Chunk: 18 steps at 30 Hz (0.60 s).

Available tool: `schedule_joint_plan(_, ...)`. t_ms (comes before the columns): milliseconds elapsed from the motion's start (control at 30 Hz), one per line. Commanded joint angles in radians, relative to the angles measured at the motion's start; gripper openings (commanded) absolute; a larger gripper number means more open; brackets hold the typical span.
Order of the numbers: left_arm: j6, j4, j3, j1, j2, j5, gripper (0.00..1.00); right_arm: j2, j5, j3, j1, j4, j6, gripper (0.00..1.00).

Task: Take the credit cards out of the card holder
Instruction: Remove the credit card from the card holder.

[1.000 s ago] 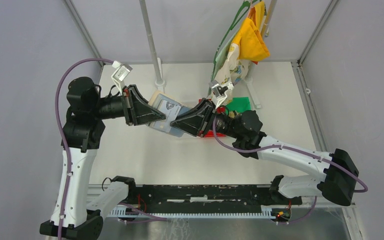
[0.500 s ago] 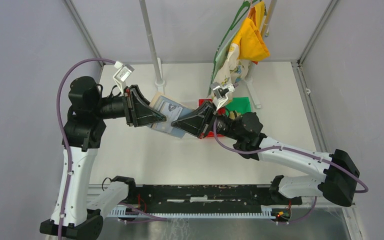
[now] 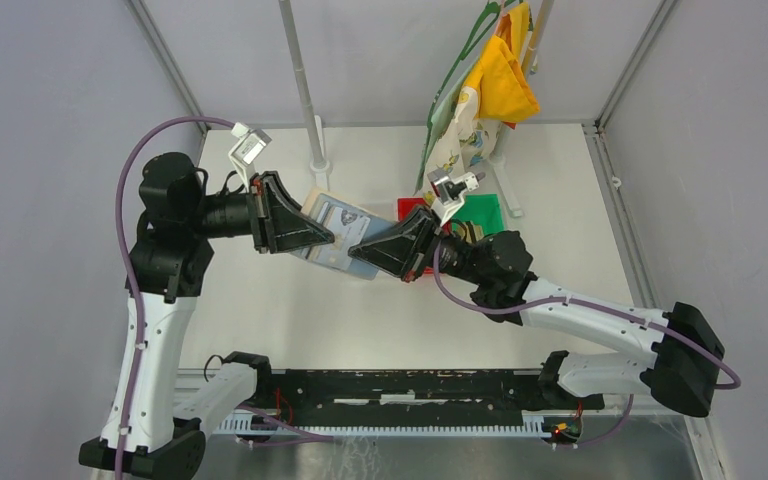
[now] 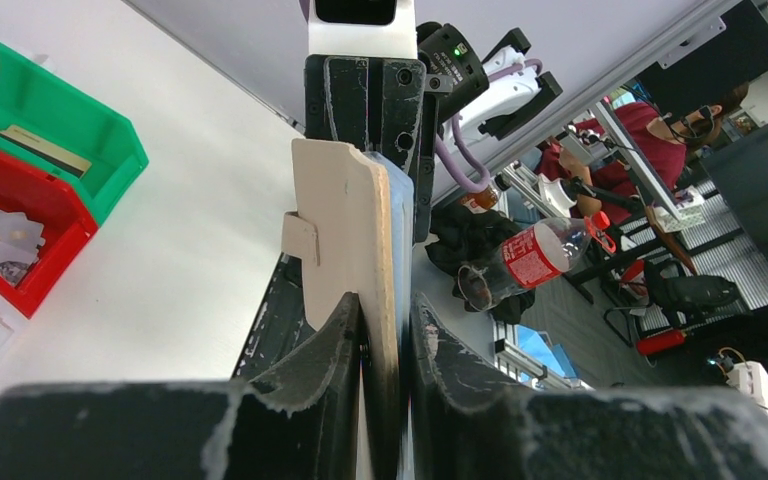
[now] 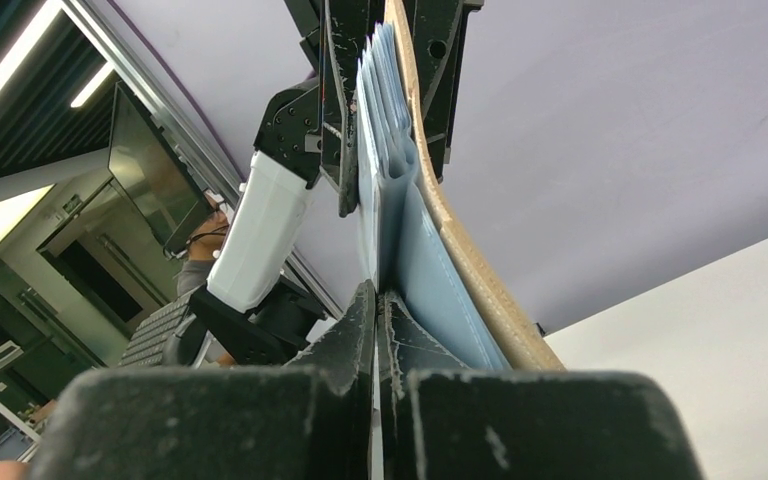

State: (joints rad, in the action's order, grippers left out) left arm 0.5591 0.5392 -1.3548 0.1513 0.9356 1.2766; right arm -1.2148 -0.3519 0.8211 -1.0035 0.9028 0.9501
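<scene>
The card holder (image 3: 332, 215), tan outside with pale blue-grey pockets, hangs above the table between both arms. My left gripper (image 3: 326, 238) is shut on its left edge; in the left wrist view the jaws (image 4: 385, 305) pinch the tan cover (image 4: 345, 230) with its strap tab. My right gripper (image 3: 356, 247) meets the holder from the right. In the right wrist view its jaws (image 5: 376, 290) are shut on the thin edge of the blue pockets beside the tan cover (image 5: 460, 250).
A red bin (image 3: 410, 208) and a green bin (image 3: 477, 210) sit just behind the right gripper. Yellow and patterned cloths (image 3: 495, 70) hang on a rack at the back right. A metal pole (image 3: 305, 100) stands behind the holder.
The right jaws have closed at the holder's right edge. The right wrist has swung slightly right and toward the front. The holder and left gripper have barely shifted.
</scene>
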Motion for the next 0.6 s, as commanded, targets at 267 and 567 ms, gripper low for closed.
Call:
schedule_joint_plan(267, 0.114, -0.119, -0.04, 0.004, -0.019, 0.061, 0.27, 0.054, 0.03, -0.028, 0.011, 0.036, -0.005, 0.0)
schedule_joint_plan(567, 0.112, -0.127, -0.036, 0.005, -0.027, 0.038, 0.02, 0.022, 0.0, 0.001, 0.011, 0.059, 0.031, 0.36)
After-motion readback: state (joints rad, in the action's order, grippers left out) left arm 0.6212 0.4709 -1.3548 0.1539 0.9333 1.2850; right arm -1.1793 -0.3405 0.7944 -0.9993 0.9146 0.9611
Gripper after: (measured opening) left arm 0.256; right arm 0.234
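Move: The left hand still holds the card holder by its edge; the card's middle lies about 2 cm to its right, 1 cm ahead and about level with it. From the right hand, shut on the card's near edge, the card's middle is about 3 cm left, 2 cm ahead and 1 cm up. Far below on the table, some 39 cm down, are the red tray, 15 cm ahead and 11 cm right, and the green tray, 17 cm ahead and 21 cm right. Right hand tugs the pinched card edge 1 cm right, then opens; left keeps hold, lifting the holder 1 cm. ##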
